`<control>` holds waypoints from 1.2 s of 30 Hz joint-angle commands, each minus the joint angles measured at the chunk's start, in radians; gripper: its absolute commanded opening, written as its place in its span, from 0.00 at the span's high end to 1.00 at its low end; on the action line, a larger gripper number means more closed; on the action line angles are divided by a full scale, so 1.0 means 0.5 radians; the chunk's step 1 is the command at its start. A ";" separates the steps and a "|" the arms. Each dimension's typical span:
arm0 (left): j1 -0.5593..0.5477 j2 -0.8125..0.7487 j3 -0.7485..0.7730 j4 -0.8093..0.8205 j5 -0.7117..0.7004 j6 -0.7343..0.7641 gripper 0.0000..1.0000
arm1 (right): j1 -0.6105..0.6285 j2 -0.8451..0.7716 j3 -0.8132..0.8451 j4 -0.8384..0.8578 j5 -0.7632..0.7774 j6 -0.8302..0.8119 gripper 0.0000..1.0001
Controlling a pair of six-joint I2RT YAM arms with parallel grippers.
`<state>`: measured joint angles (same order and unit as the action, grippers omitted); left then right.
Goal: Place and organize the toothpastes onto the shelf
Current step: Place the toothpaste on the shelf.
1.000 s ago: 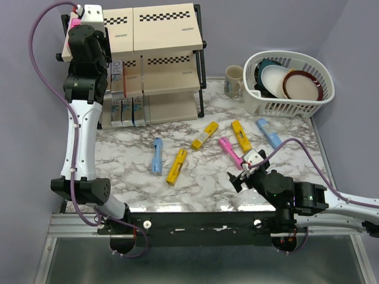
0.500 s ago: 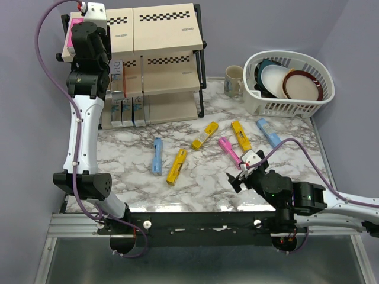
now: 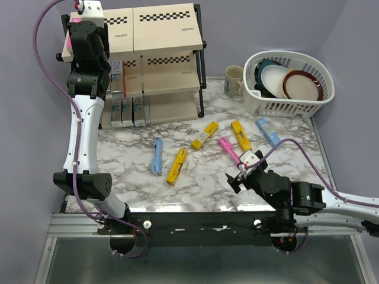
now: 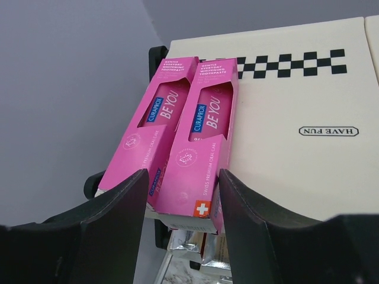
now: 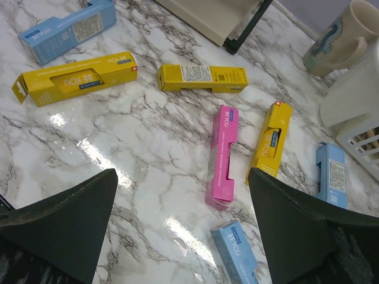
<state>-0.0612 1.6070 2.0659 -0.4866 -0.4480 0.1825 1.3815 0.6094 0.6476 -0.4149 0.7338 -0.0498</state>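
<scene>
Two pink toothpastes lie side by side at the left end of the shelf's top board. My left gripper is open, its jaws standing either side of the right carton's near end, a small gap showing on the left. More cartons stand on the lower tiers. Several toothpastes lie on the marble: light blue, yellow, yellow, pink, yellow, blue. My right gripper hangs wide open above the pink one, with a blue carton just below it.
A white dish basket with plates and bowls stands at the back right, and a mug sits beside it. The shelf stands against the back left, close to the purple wall.
My left gripper's jaws have spread apart off the pink carton on the top board, and the wrist has shifted slightly up and back. The right arm has hardly moved.
</scene>
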 commanded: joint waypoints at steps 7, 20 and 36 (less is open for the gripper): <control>0.000 -0.082 -0.060 0.129 -0.153 0.049 0.37 | 0.010 0.014 0.015 -0.048 -0.044 0.001 0.00; 0.000 -0.152 0.001 0.065 -0.123 -0.055 0.28 | 0.010 0.030 0.021 -0.054 -0.059 0.008 0.00; -0.003 -1.050 -0.612 -0.073 0.684 -0.684 0.02 | -0.143 0.134 0.162 -0.183 -0.160 0.336 0.00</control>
<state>-0.0612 1.2125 1.8900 -0.5117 -0.2649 -0.0502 1.3594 0.6399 0.6689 -0.4629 0.7090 0.0349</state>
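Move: The left fingers straddle the near end of the right-hand pink toothpaste on the top shelf, its middle about 5 cm ahead and about 1 cm lower. Its pink twin lies 5 cm ahead and 4 cm to the left; a silver box on the middle shelf is some 4 cm ahead, 17 below. From the right hand, the right-hand pink box is roughly 34 cm ahead, 46 left and 26 higher. Left fingers open wide as the hand draws back about 12 cm and up 7 from the pink toothpaste. ##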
